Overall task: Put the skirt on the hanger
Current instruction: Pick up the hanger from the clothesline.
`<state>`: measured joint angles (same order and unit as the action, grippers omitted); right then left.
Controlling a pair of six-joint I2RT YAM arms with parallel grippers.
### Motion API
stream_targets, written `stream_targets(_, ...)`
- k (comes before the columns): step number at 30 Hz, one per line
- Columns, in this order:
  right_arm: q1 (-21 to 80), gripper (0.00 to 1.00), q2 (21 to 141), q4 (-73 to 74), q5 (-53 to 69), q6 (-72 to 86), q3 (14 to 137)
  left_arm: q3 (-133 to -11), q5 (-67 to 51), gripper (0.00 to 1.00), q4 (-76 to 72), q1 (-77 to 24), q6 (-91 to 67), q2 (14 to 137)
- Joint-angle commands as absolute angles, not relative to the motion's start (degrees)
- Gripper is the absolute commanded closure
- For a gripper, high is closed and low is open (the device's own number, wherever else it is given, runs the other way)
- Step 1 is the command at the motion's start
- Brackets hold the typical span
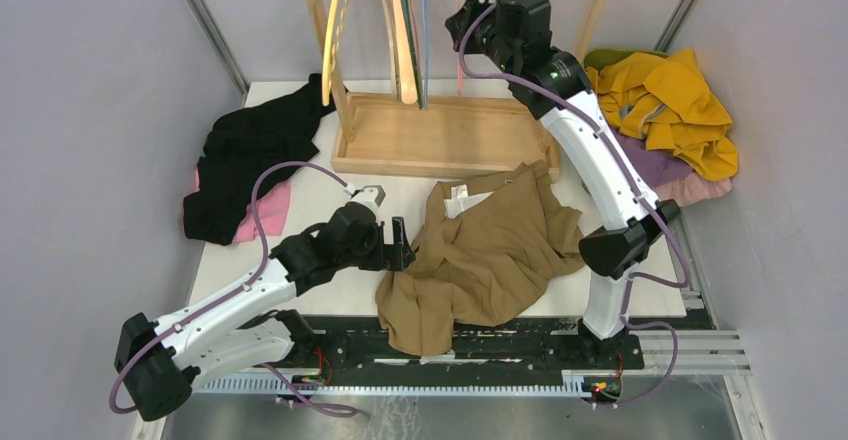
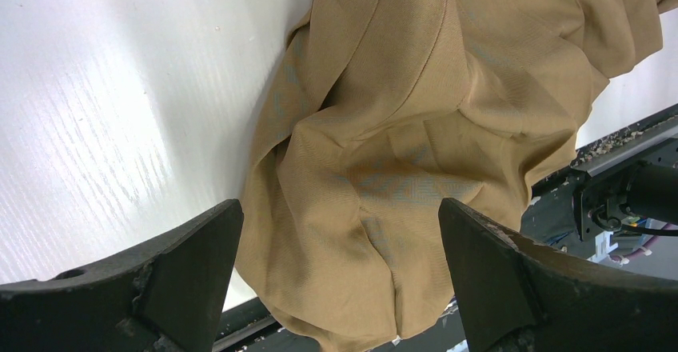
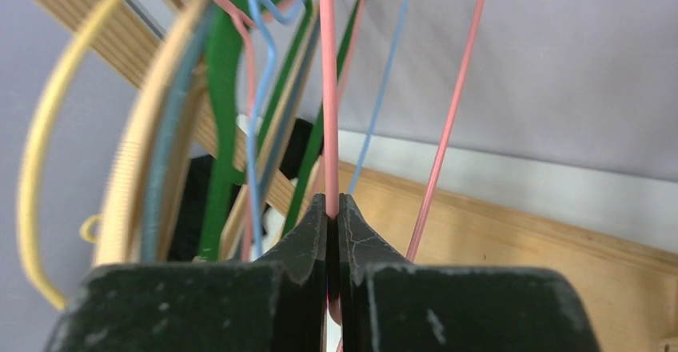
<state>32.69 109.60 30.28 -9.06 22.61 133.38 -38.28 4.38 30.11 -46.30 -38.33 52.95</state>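
Note:
The tan skirt (image 1: 490,250) lies crumpled on the white table near its front edge, one fold hanging over the edge. My left gripper (image 1: 400,244) stands wide open just left of it; in the left wrist view the tan skirt (image 2: 416,152) fills the space ahead of the two dark fingers (image 2: 192,272), untouched. My right gripper (image 3: 333,202) is raised at the rack and shut on a thin pink wire hanger (image 3: 328,88), which runs up from between the jaws. In the top view the right gripper (image 1: 462,22) is largely hidden behind its wrist.
A wooden rack (image 1: 440,135) at the back holds several hangers: yellow (image 3: 36,176), green (image 3: 220,128), blue (image 3: 256,88) and wooden ones. Black clothing (image 1: 250,155) over a pink piece (image 1: 265,210) lies left. Yellow garments (image 1: 670,105) are piled at the right.

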Motion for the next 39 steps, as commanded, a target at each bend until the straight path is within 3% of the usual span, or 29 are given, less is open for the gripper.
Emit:
stream_targets(1, 33.2, 0.99, 103.7, 24.6, -7.7, 21.0, 134.4, -38.4, 4.5, 0.01, 28.8, -46.3, -38.7, 52.5)
stream_targets(8, 33.2, 0.99, 101.2, 35.8, -3.6, 22.1, 135.3, -38.6, 3.3, 0.01, 28.5, -46.3, -38.2, 52.0)
stream_targets(18, 30.4, 0.99, 77.4, 42.2, 5.3, 23.7, 103.8, -38.8, 1.2, 0.01, 27.9, -46.4, -37.0, 47.9)
stream_targets(26, 29.8, 0.99, 59.9, 49.5, 22.6, 25.0, 82.8, -40.0, 0.1, 0.01, 22.8, -46.3, -36.7, 48.8)
stream_targets(39, 29.9, 0.99, 37.7, 55.9, 38.0, 27.7, 63.3, -43.9, 3.7, 0.01, 18.4, -46.4, -32.0, 52.2)
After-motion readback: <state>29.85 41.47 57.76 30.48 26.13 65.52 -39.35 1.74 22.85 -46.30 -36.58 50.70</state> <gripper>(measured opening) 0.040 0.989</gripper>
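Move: Lying on the table, the brown skirt has its middle about 31 cm back from the right hand, some 5 cm to its right and 44 cm below; that hand already grips the pink hanger. The blue hanger hangs about 5 cm to the right hand's left and level with it, and the wooden hanger 7 cm left and 1 cm back. The rack's base tray lies 4 cm back and 43 cm below. From the left hand, the skirt's middle is roughly 15 cm right, level fore-and-aft, 12 cm below. Keeping its pinch on the pink hanger, the right hand first rises about 4 cm to free it from the clothesline, then sweeps back fast, some 37 cm in all, sinking and drifting right until it is over the skirt. On the way the wrist tips the fingers down and swings counter-clockwise, about 30 degrees each. The left hand, still open and empty, rises 4 cm and shifts slightly right. ##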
